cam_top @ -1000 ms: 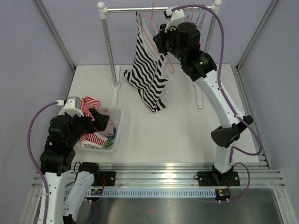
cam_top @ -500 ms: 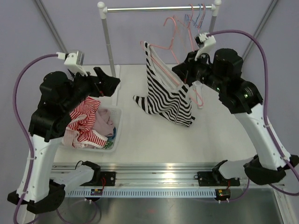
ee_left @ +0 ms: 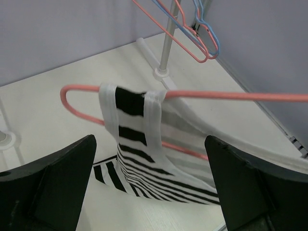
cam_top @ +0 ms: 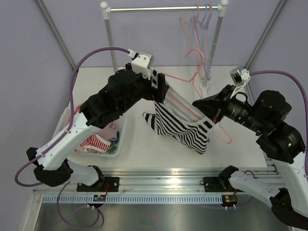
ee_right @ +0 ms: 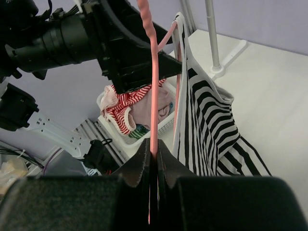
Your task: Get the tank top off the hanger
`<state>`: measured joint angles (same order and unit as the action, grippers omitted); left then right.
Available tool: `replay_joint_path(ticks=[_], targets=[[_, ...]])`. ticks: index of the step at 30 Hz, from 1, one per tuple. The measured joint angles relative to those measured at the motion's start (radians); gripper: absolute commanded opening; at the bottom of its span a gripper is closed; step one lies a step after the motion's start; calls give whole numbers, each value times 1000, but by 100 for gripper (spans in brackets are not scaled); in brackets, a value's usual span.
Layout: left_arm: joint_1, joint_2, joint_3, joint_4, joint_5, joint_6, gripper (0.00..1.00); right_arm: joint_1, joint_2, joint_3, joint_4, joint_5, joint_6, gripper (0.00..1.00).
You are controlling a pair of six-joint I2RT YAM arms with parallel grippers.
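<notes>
The black-and-white striped tank top (cam_top: 185, 127) hangs on a pink hanger (cam_top: 224, 138) held above the middle of the table. My right gripper (cam_top: 199, 105) is shut on the hanger's wire; in the right wrist view the jaws (ee_right: 153, 156) clamp the pink rod (ee_right: 154, 96), with the tank top (ee_right: 202, 125) to its right. My left gripper (cam_top: 162, 92) is open at the tank top's upper left end. In the left wrist view the wide-open gripper (ee_left: 151, 192) frames the tank top's straps (ee_left: 144, 159), looped over the hanger (ee_left: 216, 95), without touching them.
A clothes rack's rail (cam_top: 163, 8) runs along the back with several empty hangers (cam_top: 199, 21) at its right end. A white basket (cam_top: 120, 132) of clothes stands at the left and also shows in the right wrist view (ee_right: 139, 139). Aluminium rails line the near edge.
My right gripper has pulled the hanger with the tank top off the rail toward the front. My left arm has risen from the basket and swung right to the tank top's straps.
</notes>
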<state>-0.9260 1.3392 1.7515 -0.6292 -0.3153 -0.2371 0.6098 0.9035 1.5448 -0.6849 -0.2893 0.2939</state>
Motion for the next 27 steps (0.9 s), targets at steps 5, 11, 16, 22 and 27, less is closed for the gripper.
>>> replay_joint_path(ticks=[5,11,16,22,27], targets=[[-23,38,0,16,-87,22,80,0,-41,-55,-2,-31,21,0],[-23,39,-23,54,-146,45,45,0,-61,-63,-3,-37,24,0],[-24,39,-45,58,-184,63,23,0,-80,-64,-11,-37,24,0],[-24,39,-46,63,-248,83,2,0,-95,-66,-28,-32,13,0],[-12,34,-59,50,-288,68,0,0,-126,-134,-16,-36,-40,0]])
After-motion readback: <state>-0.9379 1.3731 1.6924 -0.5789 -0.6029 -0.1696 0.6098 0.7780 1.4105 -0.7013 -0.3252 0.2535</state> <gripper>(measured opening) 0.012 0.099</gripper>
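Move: The tank top's left strap, looped over the hanger's left end, lies roughly 3 cm ahead of my left hand, barely left and at nearly its height, between the open fingers. The shirt's striped body hangs some 8 cm to this hand's right, 4 cm back and 15 cm lower; the hanger's hook is about 12 cm right and 7 cm ahead, 5 cm higher. From my right hand, already gripping the hanger, the strap is about 11 cm forward and 13 cm left, about level. I ease my left hand forward about 3.5 cm, then also left nearly 3 cm and a little down, turning it some 15 degrees counter-clockwise while its wide-open fingers shut on the strap at the hanger's left end and pinch the cloth. My right hand keeps its grip on the hanger, drawing it back about 2.5 cm, then sinking it, 3 cm in all. ##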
